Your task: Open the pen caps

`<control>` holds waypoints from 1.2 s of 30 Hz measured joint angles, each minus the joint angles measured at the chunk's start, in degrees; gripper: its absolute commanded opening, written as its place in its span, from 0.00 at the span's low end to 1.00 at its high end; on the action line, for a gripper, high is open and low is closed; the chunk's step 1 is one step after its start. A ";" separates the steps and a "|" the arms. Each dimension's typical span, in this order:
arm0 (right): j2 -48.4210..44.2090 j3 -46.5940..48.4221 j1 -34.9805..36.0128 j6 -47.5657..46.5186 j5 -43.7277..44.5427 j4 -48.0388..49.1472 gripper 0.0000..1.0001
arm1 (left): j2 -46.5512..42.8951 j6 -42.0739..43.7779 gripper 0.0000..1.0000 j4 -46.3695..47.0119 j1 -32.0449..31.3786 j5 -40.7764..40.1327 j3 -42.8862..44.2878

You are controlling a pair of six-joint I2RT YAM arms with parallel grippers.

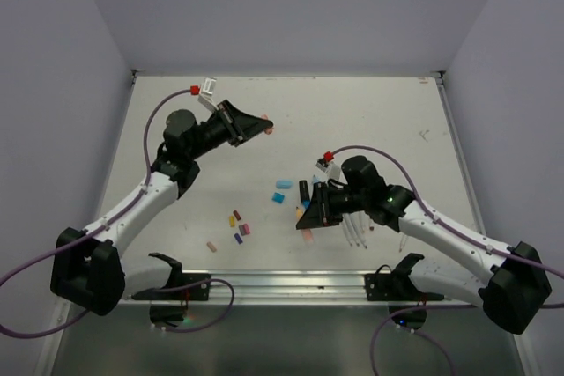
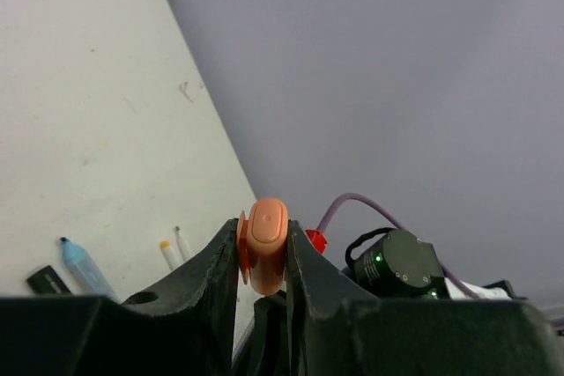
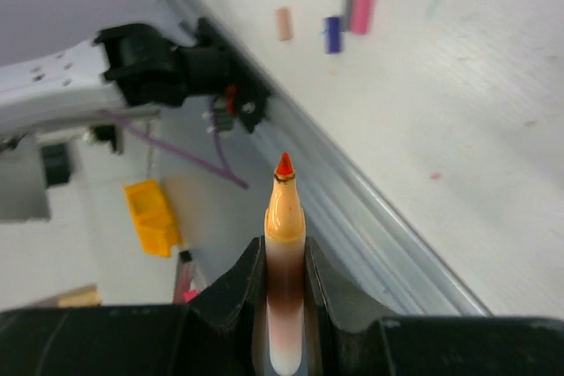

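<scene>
My left gripper (image 1: 263,124) hangs over the back middle of the table, shut on a salmon-orange marker cap (image 2: 264,246) that stands out between its fingers. My right gripper (image 1: 310,211) sits near the middle front, shut on the uncapped marker body (image 3: 285,217), whose orange tip points toward the back of the table. Loose pen caps lie between the arms: two blue ones (image 1: 282,189), then yellow (image 1: 235,215), pink (image 1: 244,229), purple (image 1: 238,238) and peach (image 1: 211,246). The right wrist view also shows the peach cap (image 3: 283,24) and the purple cap (image 3: 332,34).
Thin white pen barrels (image 1: 357,233) lie just right of my right gripper, and a black marker (image 1: 304,191) lies behind it. A blue marker (image 2: 84,266) shows in the left wrist view. The metal front rail (image 1: 291,283) runs along the near edge.
</scene>
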 measured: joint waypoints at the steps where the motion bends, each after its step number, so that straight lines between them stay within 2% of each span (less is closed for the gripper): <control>1: 0.61 0.70 -0.22 -0.76 2.32 -2.40 0.00 | 1.44 3.21 0.00 -5.07 0.11 -0.07 3.48; 3: 3.17 3.50 -1.14 -2.86 8.02 -7.93 0.00 | 3.85 10.29 0.00 -17.42 0.15 -0.94 10.80; 5: 5.86 6.47 -2.45 -4.81 12.48 -12.39 0.00 | 4.15 15.72 0.00 -25.59 0.15 -1.86 13.64; 8: 10.23 11.65 -5.64 -9.22 19.32 -18.49 0.00 | 4.15 23.10 0.02 -36.89 0.15 -2.93 14.10; 12: 17.05 18.10 -12.81 -15.02 24.55 -23.23 0.00 | 6.58 28.83 0.03 -44.89 0.15 -3.26 10.51; 15: 24.06 22.23 -16.44 -18.78 27.50 -24.94 0.00 | 10.54 30.93 0.04 -46.95 0.15 -2.99 7.98; 20: 32.39 25.33 -16.92 -23.26 29.33 -25.51 0.00 | 18.36 33.00 0.06 -46.56 0.15 -1.25 8.02; 27: 37.38 27.12 -17.18 -26.86 30.67 -24.70 0.00 | 29.49 35.91 0.10 -45.07 0.15 1.20 12.41; 32: 40.74 28.09 -18.12 -27.93 30.58 -23.96 0.00 | 33.29 36.41 0.12 -43.50 0.15 2.58 12.72; 36: 43.15 28.33 -18.40 -28.44 30.56 -22.93 0.00 | 35.04 36.41 0.22 -43.04 0.15 2.62 13.16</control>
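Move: The left hand holds the orange cap high up: its spot on bare table lies about 30 cm below and 1 cm left, the light-blue cap at that depth level with the hand and 6 cm right, the blue cap 4 cm back and 4 cm right. The right hand's orange pen goes to a spot about 18 cm ahead, 11 cm right, 16 cm below; the light-blue pen lies 4 cm left of that spot, the black pen 8 cm left. Left lowers the orange cap some 27 cm tablewards; right carries the pen some 18 cm forward, down and right. ##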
